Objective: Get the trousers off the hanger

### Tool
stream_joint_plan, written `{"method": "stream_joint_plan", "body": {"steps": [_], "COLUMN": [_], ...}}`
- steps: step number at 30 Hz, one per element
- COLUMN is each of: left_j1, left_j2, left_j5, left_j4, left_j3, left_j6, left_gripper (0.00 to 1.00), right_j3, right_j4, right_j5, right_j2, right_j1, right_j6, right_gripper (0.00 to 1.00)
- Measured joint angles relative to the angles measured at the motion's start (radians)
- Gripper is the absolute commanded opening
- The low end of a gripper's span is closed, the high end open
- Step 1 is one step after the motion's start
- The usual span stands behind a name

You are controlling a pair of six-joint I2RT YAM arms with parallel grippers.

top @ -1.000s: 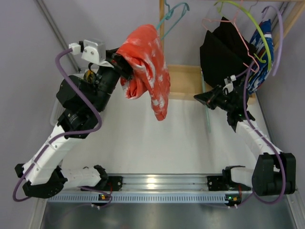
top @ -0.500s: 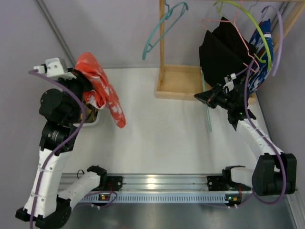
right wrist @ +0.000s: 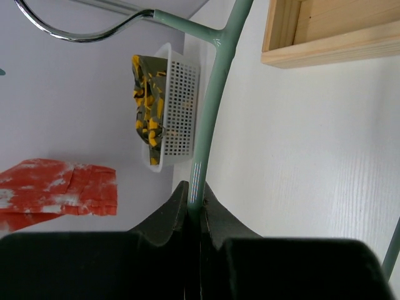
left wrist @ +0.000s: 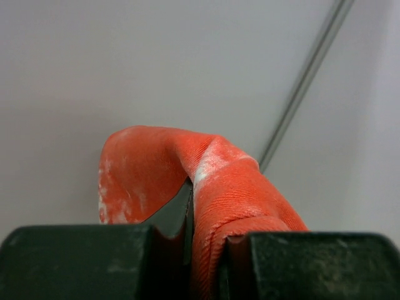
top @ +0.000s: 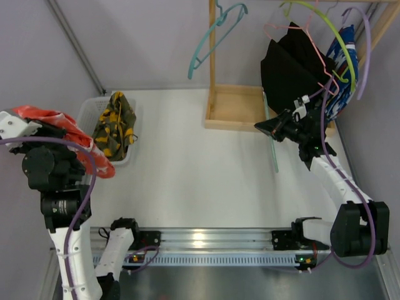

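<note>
My left gripper [left wrist: 189,240] is shut on a fold of the red-orange trousers [left wrist: 231,187]. It holds them at the far left, left of the basket, and they hang down from the gripper. The camouflage trousers [top: 115,125] lie in the white basket [top: 86,111]. The black trousers [top: 287,69] hang on a pink hanger [top: 312,44] at the back right. My right gripper [right wrist: 195,200] is shut on the bar of a bare pale green hanger [right wrist: 212,94], which also shows in the top view [top: 273,150] beside the rack.
A wooden rack with a box base [top: 234,109] stands at the back centre. An empty teal hanger [top: 215,31] hangs on it. A blue garment [top: 344,69] and several more hangers hang at the far right. A grey wall lies behind.
My left arm has swung left and toward the near side with the red-orange trousers, away from the rack and past the basket. The camouflage trousers now show. The right arm has not moved.
</note>
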Motion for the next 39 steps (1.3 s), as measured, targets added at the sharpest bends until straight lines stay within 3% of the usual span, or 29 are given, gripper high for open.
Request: {"method": "stream_joint_plan", "body": {"steps": [6, 10, 17, 25, 26, 29, 35, 39], "left_j1": [0.002, 0.002, 0.003, 0.033, 0.034, 0.034, 0.034, 0.035], "left_j2": [0.090, 0.165, 0.383, 0.684, 0.710, 0.777, 0.896, 0.932], "left_j5": [-0.124, -0.137, -0.104, -0.021, -0.006, 0.021, 0.093, 0.140], "left_j4": [0.086, 0.240, 0.534, 0.724, 0.731, 0.758, 0.768, 0.715], "left_j3": [-0.056, -0.159, -0.311, -0.319, -0.320, -0.325, -0.325, -0.324], "left_j6": [0.104, 0.193, 0.311, 0.266, 0.263, 0.256, 0.248, 0.224], "left_gripper": [0.00, 0.00, 0.00, 0.01, 0.09, 0.22, 0.33, 0.48], "right_j3": [0.006, 0.018, 0.019, 0.065, 0.070, 0.079, 0.118, 0.145], "right_j4": [-0.008, -0.018, -0.019, -0.049, -0.052, -0.056, -0.073, -0.087], "right_j5": [-0.008, -0.008, -0.011, -0.028, -0.032, -0.039, -0.051, -0.057], "right_j2": [-0.003, -0.003, -0.023, -0.075, -0.086, -0.116, -0.138, -0.144], "right_j1": [0.000, 0.000, 0.000, 0.000, 0.000, 0.000, 0.000, 0.000], "right_j6": [-0.001, -0.001, 0.002, -0.011, -0.015, -0.019, -0.023, -0.029], "right_gripper": [0.00, 0.00, 0.00, 0.00, 0.00, 0.00, 0.00, 0.00]}}
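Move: My left hand already pinches the red trousers, high up. The white basket they are going to lies about 27 cm ahead, 3 cm left and some 46 cm below; the camouflage trousers already in it are about 27 cm ahead, 1 cm right and 45 cm down. From my right hand, holding the emptied green hanger, the rack's rail is roughly 20 cm ahead and 25 cm above, the black trousers 14 cm ahead, 9 cm right and 7 cm higher. I swing the red trousers down and forward into the basket with my left hand, some 30 cm each way, tipping the fingers about 40 degrees downward; near the bottom I start opening them, the cloth still between the pads. Meanwhile my right hand keeps its grip on the green hanger and lifts it about 9 cm, drawing slightly back and tilting the fingers up. ##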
